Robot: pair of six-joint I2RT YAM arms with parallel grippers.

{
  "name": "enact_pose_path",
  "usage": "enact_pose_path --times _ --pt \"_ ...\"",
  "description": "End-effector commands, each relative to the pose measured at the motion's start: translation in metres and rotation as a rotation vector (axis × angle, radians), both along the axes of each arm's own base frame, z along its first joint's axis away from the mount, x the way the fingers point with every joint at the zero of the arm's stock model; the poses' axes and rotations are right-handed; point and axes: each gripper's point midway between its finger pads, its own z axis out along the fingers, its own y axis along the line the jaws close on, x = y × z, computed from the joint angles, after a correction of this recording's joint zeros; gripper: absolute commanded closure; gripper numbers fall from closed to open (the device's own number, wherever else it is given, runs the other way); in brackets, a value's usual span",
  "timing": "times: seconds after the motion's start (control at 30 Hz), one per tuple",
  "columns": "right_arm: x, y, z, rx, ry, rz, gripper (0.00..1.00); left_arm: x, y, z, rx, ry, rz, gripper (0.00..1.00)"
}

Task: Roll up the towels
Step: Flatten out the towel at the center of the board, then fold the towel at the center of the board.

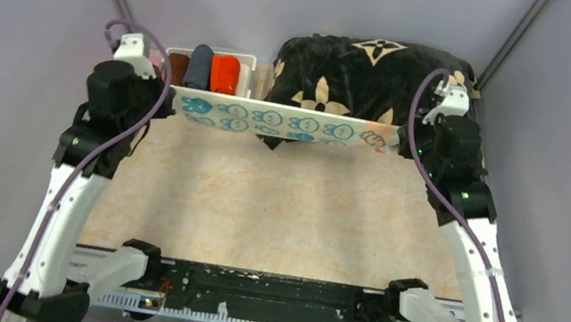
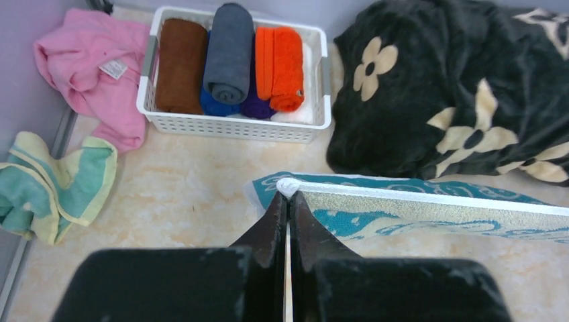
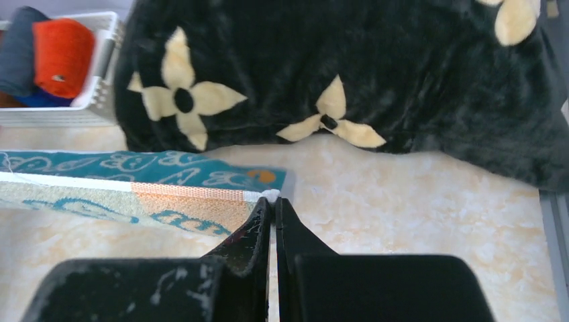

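Note:
A pale towel [image 1: 280, 120] printed with teal cartoon faces hangs stretched in a flat band between both arms, above the table. My left gripper [image 1: 176, 98] is shut on its left corner, and the left wrist view shows the white corner pinched at the tips [image 2: 288, 191] with the towel [image 2: 429, 211] running off to the right. My right gripper [image 1: 392, 138] is shut on the right corner [image 3: 272, 198], with the towel [image 3: 134, 194] running off to the left. An orange-red towel [image 2: 285, 64] lies rolled in the basket. A pale yellow and teal towel [image 2: 54, 188] lies crumpled at the far left.
A white basket [image 2: 235, 127] at the back left holds rolled brown, grey and orange towels. A pink cloth [image 2: 87, 60] lies beside it against the wall. A big black cushion with cream flowers [image 1: 363, 74] fills the back right, just behind the stretched towel.

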Motion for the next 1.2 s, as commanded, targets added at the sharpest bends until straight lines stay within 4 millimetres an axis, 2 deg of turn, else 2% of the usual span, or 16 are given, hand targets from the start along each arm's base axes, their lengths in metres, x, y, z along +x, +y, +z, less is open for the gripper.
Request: enact_pose_path --times 0.0,0.1,0.23,0.3,0.37,0.4,0.5,0.6,0.7,0.83,1.0,1.07,1.17 --pt "-0.04 -0.013 0.039 -0.037 -0.117 0.015 1.0 -0.04 0.029 0.022 0.035 -0.099 0.085 1.0" --pt "-0.076 -0.009 0.057 -0.02 -0.177 0.079 1.0 -0.075 0.034 0.04 0.006 -0.171 0.08 1.0" --pt "-0.115 -0.006 0.068 0.006 -0.213 0.138 1.0 -0.11 0.038 0.047 -0.017 -0.213 0.069 1.0" --pt "-0.125 -0.003 0.065 0.025 -0.197 0.156 1.0 -0.119 0.037 0.037 -0.017 -0.182 0.058 1.0" --pt "-0.126 -0.001 0.055 0.049 -0.16 0.153 1.0 -0.117 0.035 0.023 -0.015 -0.137 0.051 1.0" --pt "-0.123 0.0 0.048 0.06 -0.134 0.147 1.0 -0.113 0.035 0.009 -0.01 -0.096 0.056 1.0" --pt "-0.102 0.002 0.008 0.068 -0.006 0.112 1.0 -0.092 0.034 -0.036 -0.002 0.028 0.091 1.0" --pt "-0.073 0.0 -0.043 0.05 0.125 0.055 1.0 -0.063 0.026 -0.083 -0.009 0.126 0.1 1.0" --pt "-0.039 -0.004 -0.092 0.016 0.201 -0.005 1.0 -0.032 0.012 -0.13 -0.023 0.225 0.08 1.0" --pt "0.016 -0.017 -0.138 -0.055 0.209 -0.089 1.0 0.015 0.0 -0.186 -0.013 0.327 0.076 1.0" --pt "0.072 -0.032 -0.173 -0.131 0.226 -0.153 1.0 0.076 -0.002 -0.236 0.034 0.439 0.08 1.0" --pt "0.088 -0.032 -0.183 -0.162 0.236 -0.142 1.0 0.1 -0.005 -0.24 0.034 0.437 0.052 1.0" --pt "0.103 -0.034 -0.183 -0.195 0.217 -0.133 1.0 0.121 -0.006 -0.246 0.04 0.432 0.017 1.0"
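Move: Both hands already hold the towel stretched between them by its far corners, well above the board. The board's centre, where it is to be spread, lies about 3 cm back, 29 cm right and 34 cm below the left hand, and roughly 2 cm back, 27 cm left and 29 cm below the right. The basket of rolled towels stands some 26 cm ahead and 8 cm left of the left hand; the dark blanket is about 28 cm straight ahead of the right. Back and slightly up first, both hands together by about 12 cm, then in one quick casting sweep down and forward, some 30 cm lower and 18 cm out towards the blanket side. The wrists lift a little, then tip the fingers well down; both grippers stay shut on the corners, keeping the towel's far edge taut a few centimetres above the board. ##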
